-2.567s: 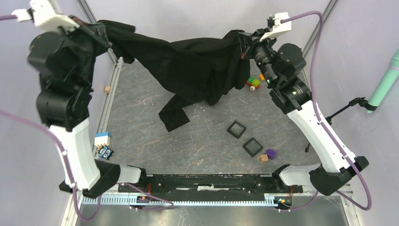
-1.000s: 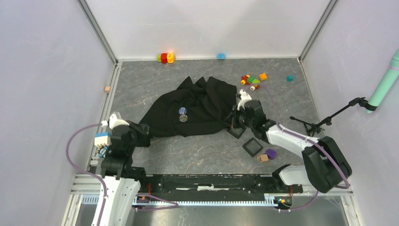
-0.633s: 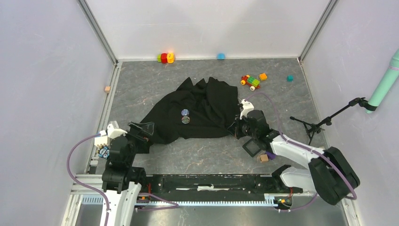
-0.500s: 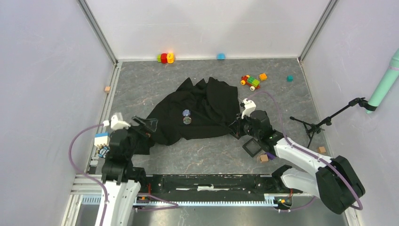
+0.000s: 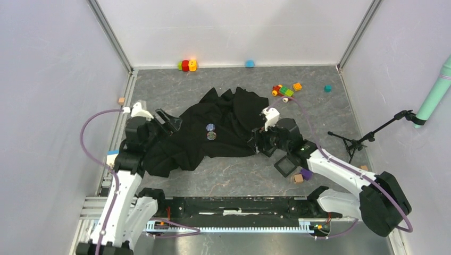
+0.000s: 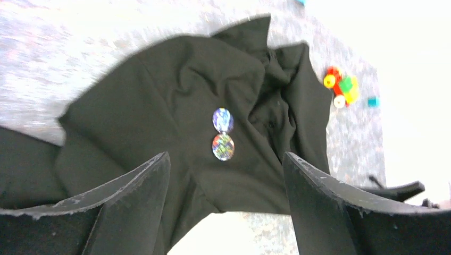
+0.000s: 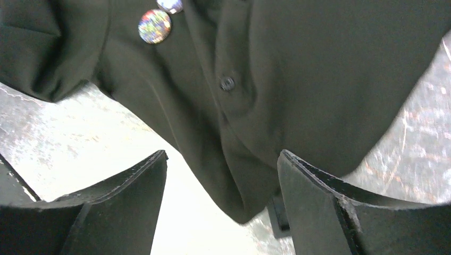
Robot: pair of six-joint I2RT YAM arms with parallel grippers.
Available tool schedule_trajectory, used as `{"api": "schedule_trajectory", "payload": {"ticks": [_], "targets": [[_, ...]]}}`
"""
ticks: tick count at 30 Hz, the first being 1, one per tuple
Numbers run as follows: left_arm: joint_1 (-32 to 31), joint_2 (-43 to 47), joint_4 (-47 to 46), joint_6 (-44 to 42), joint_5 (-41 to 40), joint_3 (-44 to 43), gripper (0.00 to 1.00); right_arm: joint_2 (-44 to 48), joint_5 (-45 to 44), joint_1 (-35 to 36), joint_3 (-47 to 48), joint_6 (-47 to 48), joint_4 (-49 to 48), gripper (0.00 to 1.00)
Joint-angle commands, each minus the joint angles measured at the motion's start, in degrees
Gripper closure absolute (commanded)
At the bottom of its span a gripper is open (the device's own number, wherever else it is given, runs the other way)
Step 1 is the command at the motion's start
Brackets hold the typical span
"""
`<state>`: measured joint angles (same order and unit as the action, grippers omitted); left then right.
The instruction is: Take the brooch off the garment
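The black garment (image 5: pixel 223 125) lies crumpled in the middle of the table. Two small round pieces sit on it, one just above the other. The pale bluish one is the brooch (image 5: pixel 210 127) (image 6: pixel 222 119) (image 7: pixel 170 5), and a multicoloured disc (image 6: pixel 223 147) lies just below it. My left gripper (image 5: pixel 169 121) (image 6: pixel 226 159) hovers open over the garment's left part, empty, pointing at the brooch. At the cloth's right edge my right gripper (image 5: pixel 257 141) (image 7: pixel 222 155) is open too, with a fold of the hem below its fingers but untouched.
A black square frame (image 5: pixel 285 167) lies near the right arm, with a purple block (image 5: pixel 306 173) and a wooden cube (image 5: pixel 298 178) beside it. Coloured toy bricks (image 5: pixel 283 91) sit behind the garment. A small black tripod (image 5: pixel 361 139) stands at the right. A blue-white block (image 5: pixel 111 158) lies at the left.
Both grippers have opened and let go of the garment, which now lies loose on the table. The left gripper has come down over the cloth.
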<state>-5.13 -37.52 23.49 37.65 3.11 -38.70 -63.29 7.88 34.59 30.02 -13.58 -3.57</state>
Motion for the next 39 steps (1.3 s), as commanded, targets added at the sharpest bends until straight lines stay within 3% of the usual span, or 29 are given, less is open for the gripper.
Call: {"api": "schedule_trajectory", "payload": {"ticks": [1,9,17,22,25,29,33,39], "targets": [[-3.4,-12.55,-5.76,-3.56,10.5,-2.16,0.18,-4.93,-0.15,2.98,9.23,2.24,0.43,0.2],[-22.65,-28.3,-7.51,-8.28,-6.94,-7.59,0.2,-15.81,0.56,5.92,16.24,3.63,0.05,0.26],[-27.98,-51.3,-4.48,-13.42,-13.03,-17.98,0.28,-24.63,0.28,6.46,15.07,3.93,-8.88,0.34],[-28.56,-57.68,-6.71,-13.83,-13.99,-19.04,0.28,-29.65,-0.26,6.56,11.51,2.76,-16.83,0.37],[-28.56,-59.83,-6.51,-14.17,-14.91,-19.26,0.27,-32.48,-0.5,6.66,11.8,2.31,-17.52,0.44],[-28.54,-61.46,-6.03,-14.41,-15.88,-19.32,0.27,-33.01,-0.63,6.71,10.5,2.14,-19.43,0.68],[-28.6,-63.14,-5.94,-14.53,-14.35,-19.94,0.28,-31.05,0.36,6.72,7.2,1.83,-24.02,0.83],[-28.66,-64.49,-3.83,-15.94,-15.96,-21.26,0.5,-28.32,2.39,6.82,3.33,1.28,-29.8,0.94]]}}
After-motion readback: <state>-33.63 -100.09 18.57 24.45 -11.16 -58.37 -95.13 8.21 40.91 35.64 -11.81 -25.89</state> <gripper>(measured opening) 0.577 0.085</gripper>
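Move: From the left hand, the lower brooch lies about 7 cm ahead, 14 cm to the right and 20 cm below; the upper brooch sits some 4 cm beyond it. For the right hand, the cloth ridge by the shirt button is about 3 cm ahead, 7 cm left and 8 cm below, with the lower brooch 6 cm ahead and 19 cm left, and a square frame 7 cm to the right and about 1 cm ahead. The left hand swings right about 14 cm while dropping some 20 cm, with a smaller forward reach, tipping its fingers down and turning clockwise, then eases to a near stop over the lower brooch and begins narrowing its open fingers, one tip at each side edge. Meanwhile the right hand rises slightly as it goes left about 7 cm and a little forward, then sinks to the garment and closes nearly shut, pinching a ridge of cloth beside the button. ##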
